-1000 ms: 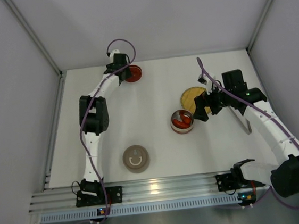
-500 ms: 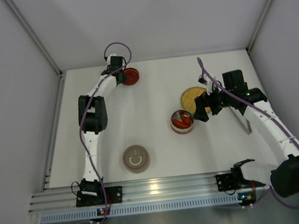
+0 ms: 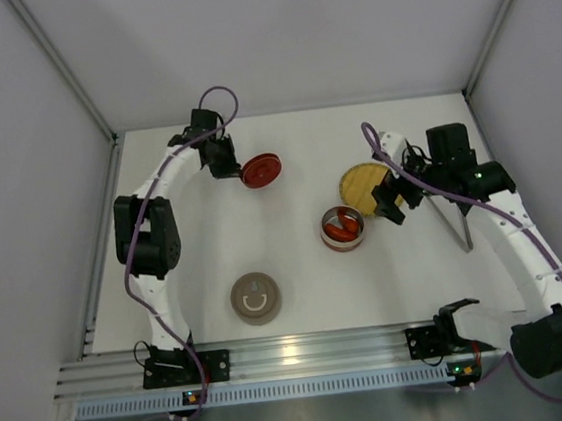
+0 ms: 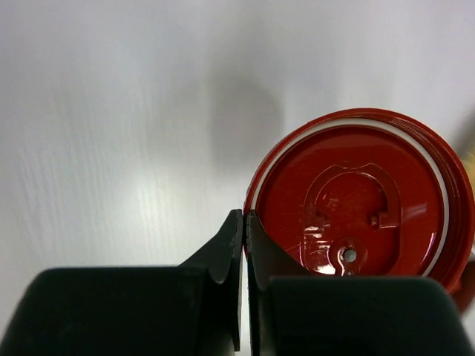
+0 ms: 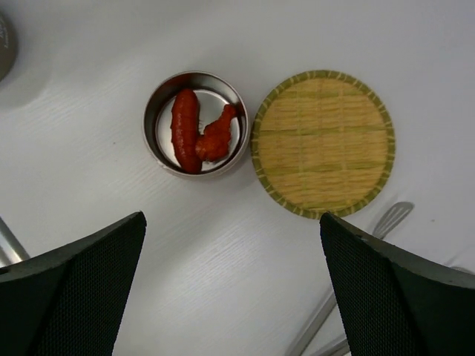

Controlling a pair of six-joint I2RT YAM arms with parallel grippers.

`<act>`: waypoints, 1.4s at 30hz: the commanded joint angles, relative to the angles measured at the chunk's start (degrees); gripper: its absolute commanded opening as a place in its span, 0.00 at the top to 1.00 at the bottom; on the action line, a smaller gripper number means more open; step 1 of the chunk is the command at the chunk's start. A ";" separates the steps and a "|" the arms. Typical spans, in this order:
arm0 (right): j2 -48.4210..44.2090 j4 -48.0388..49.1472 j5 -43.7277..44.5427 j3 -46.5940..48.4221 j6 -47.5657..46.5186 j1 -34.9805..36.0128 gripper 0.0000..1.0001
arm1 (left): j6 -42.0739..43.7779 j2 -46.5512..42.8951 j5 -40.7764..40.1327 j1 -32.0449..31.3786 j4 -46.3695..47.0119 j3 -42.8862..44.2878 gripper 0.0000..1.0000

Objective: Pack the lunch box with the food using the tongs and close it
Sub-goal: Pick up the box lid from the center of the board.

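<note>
The lunch box (image 3: 342,229) is a round steel tin, red outside, and two red food pieces (image 5: 194,130) lie in it (image 5: 159,111). Its red round lid (image 3: 261,169) hangs at the back left, and my left gripper (image 3: 223,160) is shut on its rim (image 4: 256,194). In the left wrist view the jaws (image 4: 245,219) pinch that edge, with the lid's inner face (image 4: 356,200) to their right. The grey tongs (image 3: 458,224) lie on the table at the right (image 5: 389,217). My right gripper (image 3: 392,199) hovers open and empty (image 5: 231,222) over the table between tin and tongs.
A round yellow woven plate (image 3: 364,186) lies bare just behind the tin (image 5: 323,142). A brown round lid with a smiley face (image 3: 256,299) sits near the front, left of centre. Walls close the table at the back and both sides.
My left gripper has closed on the red lid's rim and carried it right and forward, off the back corner. The right gripper has shifted slightly and stays open.
</note>
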 commanded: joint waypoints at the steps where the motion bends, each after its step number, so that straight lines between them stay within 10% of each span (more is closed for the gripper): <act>1: -6.65 1.85 -1.62 2.32 -15.47 -1.14 0.01 | 3.40 -9.26 12.05 -0.14 -7.80 0.36 1.00; 8: -10.55 4.33 -6.82 3.01 -30.53 2.28 0.01 | 10.17 -14.18 21.20 -2.69 -21.00 -0.34 1.00; 21: -7.04 8.36 12.70 2.93 -37.69 38.93 0.01 | 13.34 -19.64 30.62 -12.09 -24.34 -5.18 1.00; 42: 6.16 7.75 12.70 9.26 -22.12 41.06 1.00 | 14.04 -29.38 41.07 -15.70 -16.36 -14.13 1.00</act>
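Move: At the left hand's shut fingertips, the red box lid is already pinched by its rim, its middle about 5 cm to the right and roughly level. From there the open right gripper is some 34 cm right, 22 cm back and 13 cm higher. From the right hand, the lid's middle is about 29 cm left, 22 cm ahead and 13 cm lower; the sausage tin is 7 cm left, 6 cm ahead and 19 cm below. Carrying the lid, the left hand first rises, then sweeps back about 24 cm and 12 cm right, turning clockwise and keeping its pinch. The open right hand lifts, swings left some 17 cm and back 7 cm towards the lid, turning about 50 degrees counter-clockwise, then dips and closes, pinching the free rim. ##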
